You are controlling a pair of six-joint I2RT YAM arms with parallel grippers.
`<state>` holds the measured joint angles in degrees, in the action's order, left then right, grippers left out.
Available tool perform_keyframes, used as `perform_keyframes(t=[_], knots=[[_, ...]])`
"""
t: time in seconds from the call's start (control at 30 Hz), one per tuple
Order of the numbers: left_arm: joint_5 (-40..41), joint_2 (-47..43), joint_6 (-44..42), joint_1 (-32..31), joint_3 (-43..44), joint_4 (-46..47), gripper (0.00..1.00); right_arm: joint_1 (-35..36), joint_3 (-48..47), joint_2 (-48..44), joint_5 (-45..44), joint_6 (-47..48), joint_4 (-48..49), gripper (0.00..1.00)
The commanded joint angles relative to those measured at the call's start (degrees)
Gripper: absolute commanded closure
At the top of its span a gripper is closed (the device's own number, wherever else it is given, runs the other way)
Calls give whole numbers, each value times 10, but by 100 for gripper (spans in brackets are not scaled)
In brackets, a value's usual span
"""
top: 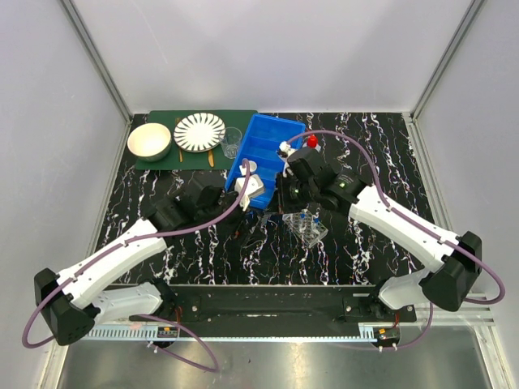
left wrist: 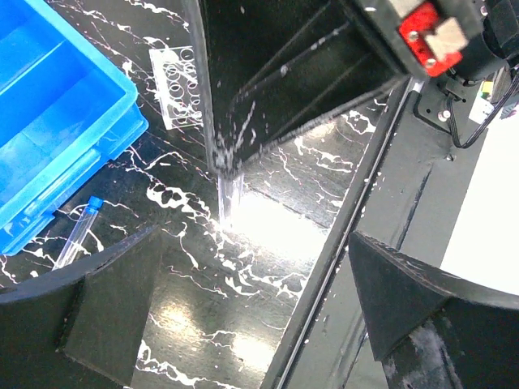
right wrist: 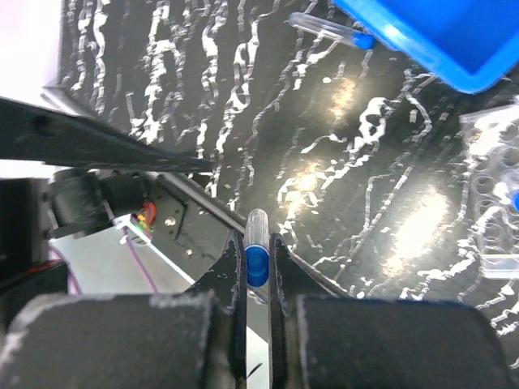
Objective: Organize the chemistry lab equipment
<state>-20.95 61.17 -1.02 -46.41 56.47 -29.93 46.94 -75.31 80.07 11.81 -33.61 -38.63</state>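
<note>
My right gripper (right wrist: 257, 241) is shut on a clear blue-capped tube (right wrist: 257, 261), pinched at its cap and held above the table. In the left wrist view that tube (left wrist: 229, 197) hangs from the right gripper's dark fingers (left wrist: 268, 89). My left gripper (left wrist: 259, 324) is open and empty, just below and in front of it. Another blue-capped tube (left wrist: 79, 235) lies on the table beside the blue bin (left wrist: 49, 121). The clear tube rack (top: 306, 227) stands right of my left gripper. A small clear beaker (top: 231, 143) and a red nozzle (top: 312, 141) show at the back.
The blue bin (top: 272, 138) sits behind the grippers. A striped plate (top: 199, 131) and cream bowl (top: 149, 141) rest on a green mat at the back left. The black base rail (left wrist: 357, 243) runs along the table's front edge.
</note>
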Motion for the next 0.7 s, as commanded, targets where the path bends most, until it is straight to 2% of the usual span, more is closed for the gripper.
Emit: perform_keyframes(t=[0.0, 0.33, 0.67], knots=[[-4, -18, -2, -1, -2, 20, 1, 0, -8, -25, -102, 21, -44, 100], [19, -14, -2, -1, 0, 9, 1, -8, 24, -34, -302, -1, -131, 100], [41, -13, -4, -2, 0, -1, 1, -8, 63, -28, -362, -44, -144, 100]])
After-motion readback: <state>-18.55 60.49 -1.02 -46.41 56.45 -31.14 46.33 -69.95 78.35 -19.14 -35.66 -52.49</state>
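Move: The test tube rack, with two blue-capped tubes already in it, lies about 12 cm to the right of my right hand, some 4 cm ahead and 17 cm below. From that hand the blue bin's middle is about 27 cm ahead, the loose tube 9 cm ahead and 9 cm left, and the glass beaker 18 cm ahead and 24 cm right. From my left hand the rack is roughly 19 cm right, 6 cm ahead, 17 cm below. Keeping the blue cap of the test tube pinched, I swing my right hand about 11 cm to the right, away from my open left hand and towards the rack, sinking some 6 cm, with a little forward early on. Meanwhile the wrist turns roughly 35 degrees, clockwise and left side down, so the fingers stop pointing left and aim forward and down. ##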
